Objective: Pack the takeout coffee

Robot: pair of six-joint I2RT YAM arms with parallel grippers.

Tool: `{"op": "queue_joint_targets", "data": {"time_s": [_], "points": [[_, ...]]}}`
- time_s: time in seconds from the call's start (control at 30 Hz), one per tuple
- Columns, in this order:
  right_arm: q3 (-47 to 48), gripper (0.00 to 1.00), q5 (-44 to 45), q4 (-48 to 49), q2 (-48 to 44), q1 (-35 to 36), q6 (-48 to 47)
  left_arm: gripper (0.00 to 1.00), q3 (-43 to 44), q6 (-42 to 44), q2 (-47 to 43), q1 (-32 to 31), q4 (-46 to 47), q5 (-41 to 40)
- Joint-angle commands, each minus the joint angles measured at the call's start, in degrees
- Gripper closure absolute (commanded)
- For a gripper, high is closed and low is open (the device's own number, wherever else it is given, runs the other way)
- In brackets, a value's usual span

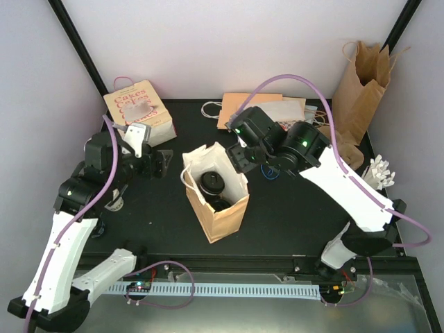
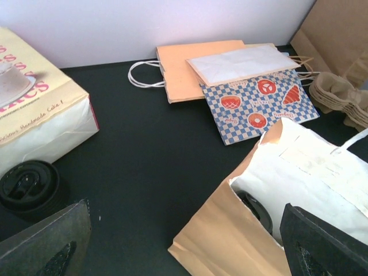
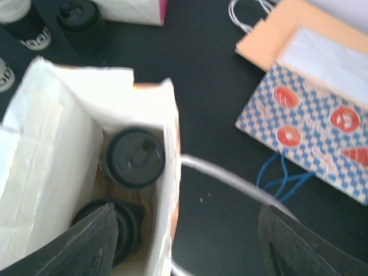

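A brown paper bag (image 1: 220, 208) with a white lining stands open in the middle of the black table. Two takeout coffees sit inside it, one (image 3: 133, 158) further in and one (image 3: 118, 227) partly under my finger. A third black-lidded coffee (image 2: 29, 187) stands on the table beside the cake box. My right gripper (image 3: 190, 247) is open above the bag's right wall (image 3: 167, 190), one finger over the inside and one outside, with the white handle (image 3: 230, 178) between them. My left gripper (image 2: 184, 247) is open and empty, left of the bag (image 2: 241, 241).
A "Cakes" box (image 1: 139, 114) stands at the back left. Flat paper bags (image 1: 257, 107), one blue-checked (image 2: 261, 106), lie at the back. A tall brown bag (image 1: 364, 83) leans in the back right corner, with pulp cup carriers (image 2: 345, 98) beside it.
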Motion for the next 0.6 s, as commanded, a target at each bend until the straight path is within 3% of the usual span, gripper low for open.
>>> {"op": "queue_joint_targets", "data": {"time_s": [0.0, 0.33, 0.57], "points": [[-7.51, 0.30, 1.15, -3.91, -4.81, 0.45, 8.66, 0.07, 0.24, 2.62, 2.04, 0.42, 5.85, 2.14], [-29.76, 0.28, -6.95, 5.41, -17.53, 1.53, 16.11, 0.07, 4.03, 1.71, 11.02, 0.59, 6.65, 4.34], [-32.55, 0.33, -9.64, 12.82, -15.87, 1.52, 17.09, 0.06, 4.20, 1.81, 11.19, 0.59, 7.69, 3.68]]}}
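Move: The open bag with the two lidded coffees stands about 9 cm left of the right hand and 6 cm nearer the robot, its middle some 17 cm below; its right handle loop juts out almost under that hand, roughly 10 cm down. The patterned bag lies about 15 cm ahead and 13 cm right. From the left hand the coffee bag is some 17 cm right, 5 cm back, 16 cm down; the loose lidded cup is about 10 cm ahead and 14 cm left. The coffee bag's right side, where its handle sticks out, is what the right hand comes down beside: empty and open, it sinks about 9 cm while drawing back and to the right, easing slightly left at the end, its fingers tipping some 15 degrees further down. The left hand, also wide open, goes forward about 5 cm, slightly right and down, over the bare table left of the bag. ##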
